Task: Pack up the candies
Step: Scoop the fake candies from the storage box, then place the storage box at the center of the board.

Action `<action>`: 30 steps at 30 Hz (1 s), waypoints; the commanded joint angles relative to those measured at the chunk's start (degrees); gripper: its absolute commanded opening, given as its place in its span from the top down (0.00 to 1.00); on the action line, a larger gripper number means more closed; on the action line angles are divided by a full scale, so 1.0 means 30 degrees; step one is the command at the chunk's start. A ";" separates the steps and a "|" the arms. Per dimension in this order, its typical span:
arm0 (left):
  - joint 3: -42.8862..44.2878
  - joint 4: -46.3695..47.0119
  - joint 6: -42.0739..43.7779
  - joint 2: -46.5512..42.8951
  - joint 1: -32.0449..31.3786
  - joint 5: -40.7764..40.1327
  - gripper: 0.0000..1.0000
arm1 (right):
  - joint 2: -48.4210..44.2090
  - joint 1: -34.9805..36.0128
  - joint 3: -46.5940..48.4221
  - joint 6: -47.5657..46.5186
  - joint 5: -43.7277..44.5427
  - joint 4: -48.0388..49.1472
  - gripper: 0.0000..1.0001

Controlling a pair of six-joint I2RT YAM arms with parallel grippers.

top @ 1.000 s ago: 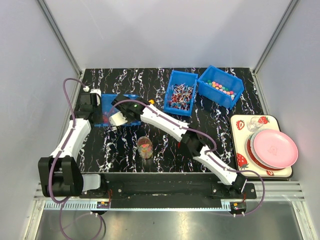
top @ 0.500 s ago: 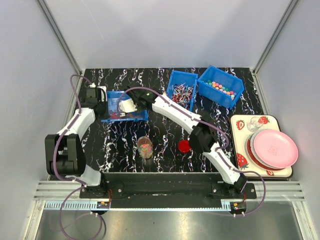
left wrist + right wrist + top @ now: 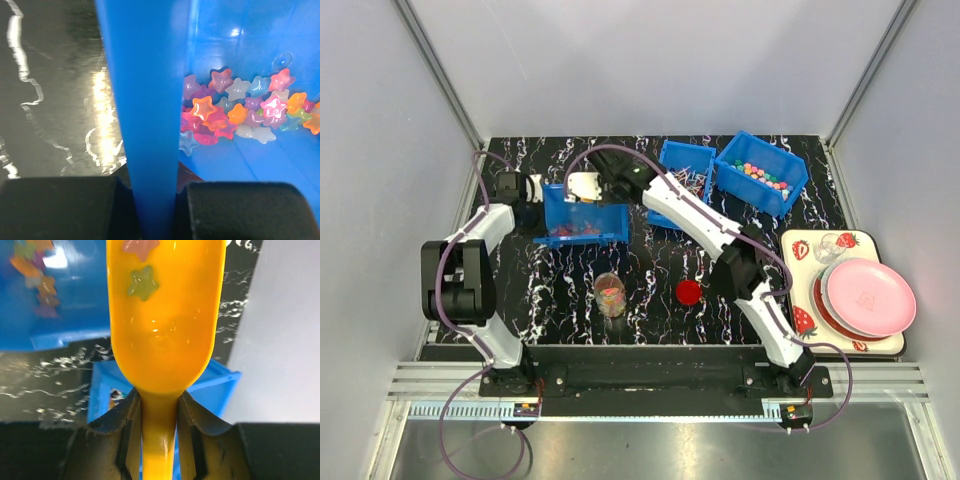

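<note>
A blue bin [image 3: 586,224] at the left of the table holds star-shaped candies [image 3: 235,107] in pink, orange and pale colours, heaped in one corner. My left gripper [image 3: 152,212] is shut on the bin's left wall [image 3: 145,100], and it shows at the bin's left end [image 3: 531,190] in the top view. My right gripper [image 3: 159,432] is shut on the handle of a yellow scoop [image 3: 165,315], which carries two star candies [image 3: 142,282]. It hovers over the bin's back edge [image 3: 584,187]. A small clear jar [image 3: 610,295] with candies stands near the front.
A flat red lid [image 3: 688,292] lies right of the jar. Two more blue bins stand at the back: one [image 3: 682,182] with red-and-white wrapped pieces, one [image 3: 761,172] with small pastel balls. A strawberry-print tray [image 3: 798,250] with pink plates [image 3: 870,297] sits at the right.
My right gripper has risen out of the bin toward the back with the scoop, uncovering the red lid. The left arm moved lower and to the right and the bin shifted slightly right.
</note>
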 commanded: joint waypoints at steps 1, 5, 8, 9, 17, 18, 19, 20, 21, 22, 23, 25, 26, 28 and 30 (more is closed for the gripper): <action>0.1395 0.0852 -0.0331 0.0311 0.0475 0.2237 1.00 | -0.3089 -0.1045 -0.1203 0.2996 -0.3065 0.0824 1.00; 0.2011 0.0265 -0.0361 0.0985 0.0797 0.2588 1.00 | -0.5816 -0.1046 -0.5188 0.2735 -0.3539 0.2197 1.00; 0.2479 -0.0028 -0.0448 0.1220 0.0886 0.2677 1.00 | -0.7955 -0.0637 -0.8120 0.2032 -0.3013 0.2495 1.00; 0.2713 -0.0145 -0.0478 0.1278 0.0886 0.2706 1.00 | -0.8627 -0.0549 -0.8793 0.1944 -0.2924 0.2263 1.00; 0.4119 -0.1609 -0.0390 0.2068 0.0886 0.2707 0.92 | -1.1064 0.0915 -1.0732 0.2527 -0.2834 -0.0372 1.00; 0.4527 -0.2075 -0.0361 0.2186 0.0886 0.2707 0.92 | -1.1385 0.1120 -1.1024 0.2587 -0.2835 -0.0608 1.00; 0.4705 -0.2282 -0.0332 0.2303 0.0886 0.2707 0.92 | -1.1562 0.1586 -1.1200 0.2646 -0.2719 -0.0988 1.00; 0.4910 -0.2458 -0.0273 0.2391 0.0915 0.2707 0.92 | -1.1738 0.1823 -1.1434 0.2646 -0.2573 -0.1137 1.00; 0.5231 -0.2837 -0.0157 0.2566 0.0886 0.2649 0.92 | -1.2058 0.2057 -1.1872 0.2675 -0.2397 -0.1225 1.00; 0.5379 -0.3015 -0.0069 0.2684 0.0886 0.2590 0.92 | -1.2207 0.2291 -1.2021 0.2704 -0.2192 -0.1545 1.00; 0.5758 -0.3249 0.0019 0.2743 0.0886 0.2473 0.92 | -1.2324 0.2642 -1.2284 0.2763 -0.2132 -0.1693 1.00; 0.6083 -0.3777 0.0254 0.3036 0.0886 0.2239 0.91 | -1.2734 0.2995 -1.2636 0.2793 -0.1550 -0.2015 1.00; 0.6258 -0.3982 0.0341 0.3124 0.0886 0.2209 0.91 | -1.2823 0.3316 -1.2783 0.2735 -0.1401 -0.2162 1.00; 0.6756 -0.4509 0.0547 0.3357 0.0915 0.2150 0.89 | -1.3145 0.3523 -1.3164 0.2705 -0.0963 -0.2542 1.00; 0.7020 -0.4773 0.0693 0.3505 0.0915 0.2208 0.88 | -1.3466 0.3873 -1.3660 0.2646 -0.0639 -0.2720 1.00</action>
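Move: The clear jar serving as storage box stands about 23 cm back from the right gripper, level with it sideways and some 12 cm lower. The tilted star-candy box lies about 8 cm left and 2 cm back of that gripper, the lollipop box roughly 11 cm ahead and 19 cm right, the red lid some 20 cm back and 20 cm right. From the left gripper the jar is about 20 cm back and 20 cm right, nearly at its height. Carry the loaded yellow scoop out from over the star-candy box and back towards the jar, about 18 cm, swinging some 6 cm right early on. Lift about 5 cm over the way, then dip slightly, tipping the fingers about 10 degrees nearer to straight down while keeping the handle pinched. With the left gripper, keep pinching the tilted box's wall and ease it about 2 cm forward. ##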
